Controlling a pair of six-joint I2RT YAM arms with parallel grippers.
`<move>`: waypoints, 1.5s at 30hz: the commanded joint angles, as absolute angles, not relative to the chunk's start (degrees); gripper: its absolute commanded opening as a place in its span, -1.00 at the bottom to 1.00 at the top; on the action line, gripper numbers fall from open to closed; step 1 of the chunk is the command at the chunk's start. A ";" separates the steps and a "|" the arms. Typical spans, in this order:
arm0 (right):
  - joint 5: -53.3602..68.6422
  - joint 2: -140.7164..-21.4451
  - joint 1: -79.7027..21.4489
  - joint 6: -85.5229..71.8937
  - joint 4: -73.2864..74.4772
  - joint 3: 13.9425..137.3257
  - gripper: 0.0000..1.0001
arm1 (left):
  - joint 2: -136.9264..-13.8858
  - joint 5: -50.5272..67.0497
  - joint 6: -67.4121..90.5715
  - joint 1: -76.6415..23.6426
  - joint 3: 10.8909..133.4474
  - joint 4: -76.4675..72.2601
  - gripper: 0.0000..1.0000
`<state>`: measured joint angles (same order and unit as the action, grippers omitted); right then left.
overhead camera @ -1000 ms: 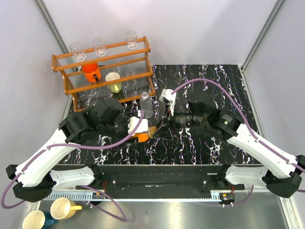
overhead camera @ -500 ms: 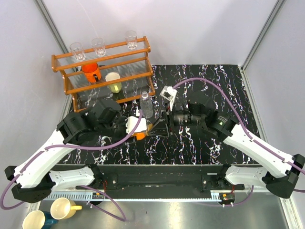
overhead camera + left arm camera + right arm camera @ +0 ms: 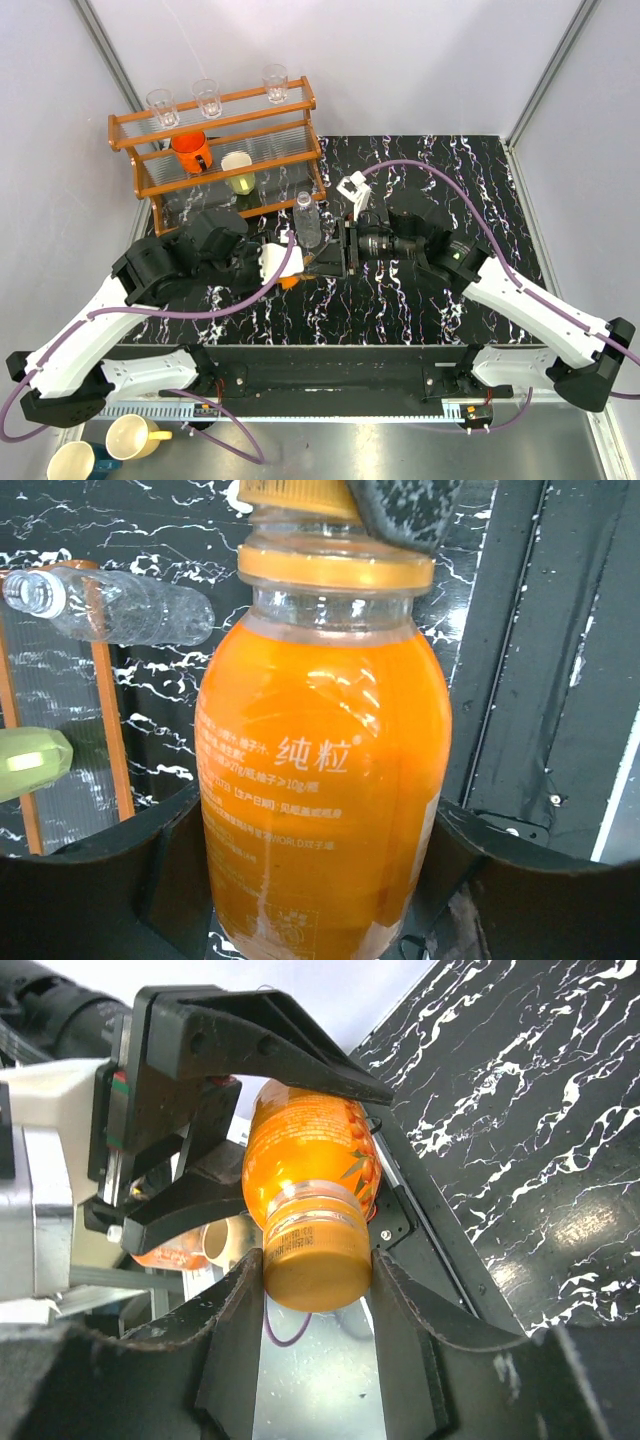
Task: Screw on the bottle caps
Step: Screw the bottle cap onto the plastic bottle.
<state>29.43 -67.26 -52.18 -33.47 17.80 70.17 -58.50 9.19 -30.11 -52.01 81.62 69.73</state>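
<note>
The squat orange bottle [image 3: 320, 780] is tilted above the table, with my left gripper [image 3: 320, 865] shut round its body. Its orange cap [image 3: 315, 1260] sits on the neck, and my right gripper [image 3: 318, 1282] is shut on it, one finger on each side. From above, the orange bottle [image 3: 293, 279] shows only as a sliver between the left gripper [image 3: 284, 270] and the right gripper [image 3: 326, 264], which meet near the table's middle. The clear water bottle [image 3: 308, 219] stands upright just behind them, and its neck [image 3: 36, 591] carries no cap.
A wooden rack [image 3: 215, 150] stands at the back left, with three glasses [image 3: 207, 97] on top, an orange mug [image 3: 190, 150] and a pale cup [image 3: 239, 172] below. Two mugs [image 3: 135, 436] sit off the table at the near left.
My right wrist has rolled about its axis while gripping the cap. Both grippers and the bottle have drifted slightly left and back.
</note>
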 commanded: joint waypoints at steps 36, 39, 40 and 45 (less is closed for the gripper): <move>21.54 -67.50 -56.08 -40.97 27.93 83.92 0.99 | -58.19 15.20 -15.83 -52.74 79.01 45.35 -0.68; 20.22 -66.19 -56.07 -36.31 32.67 86.65 0.99 | -57.57 18.36 -12.31 -50.55 80.15 45.18 -0.69; 20.21 -64.88 -56.07 -35.34 33.04 86.66 1.00 | -57.48 19.15 -11.43 -50.02 80.50 45.18 -0.70; 21.44 -60.57 -56.07 -28.58 34.45 86.04 1.00 | -56.95 24.16 -6.42 -46.86 81.04 43.77 -0.71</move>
<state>18.92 -64.79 -55.22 -36.42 31.24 84.07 -58.08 18.48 -13.21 -49.65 78.13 49.12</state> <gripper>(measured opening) 0.993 0.657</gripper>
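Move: The cap already sits on the neck of the orange plastic bottle, between the right hand's fingertips; from the left hand, which grips the bottle body, it is about 7 cm to the right, level in reach and 5 cm higher. From the right hand, a clear bottle stands roughly 18 cm ahead and 1 cm left, its middle some 23 cm lower, and a small white cap lies about 16 cm ahead, 10 cm right and 33 cm down on the table. Keeping its pinch on the cap, the right hand twists it some 15 degrees in the tightening sense (clockwise seen facing the cap's top) while the left hand counter-turns the held bottle a little, both drifting forward 2–3 cm and slightly down. The right fingers then open wide, let go of the cap and rise about 8 cm, easing slightly back, as the left hand keeps its grip, carries the bottle about 6 cm right and 6 cm up and tips its neck upward by some 25 degrees. ##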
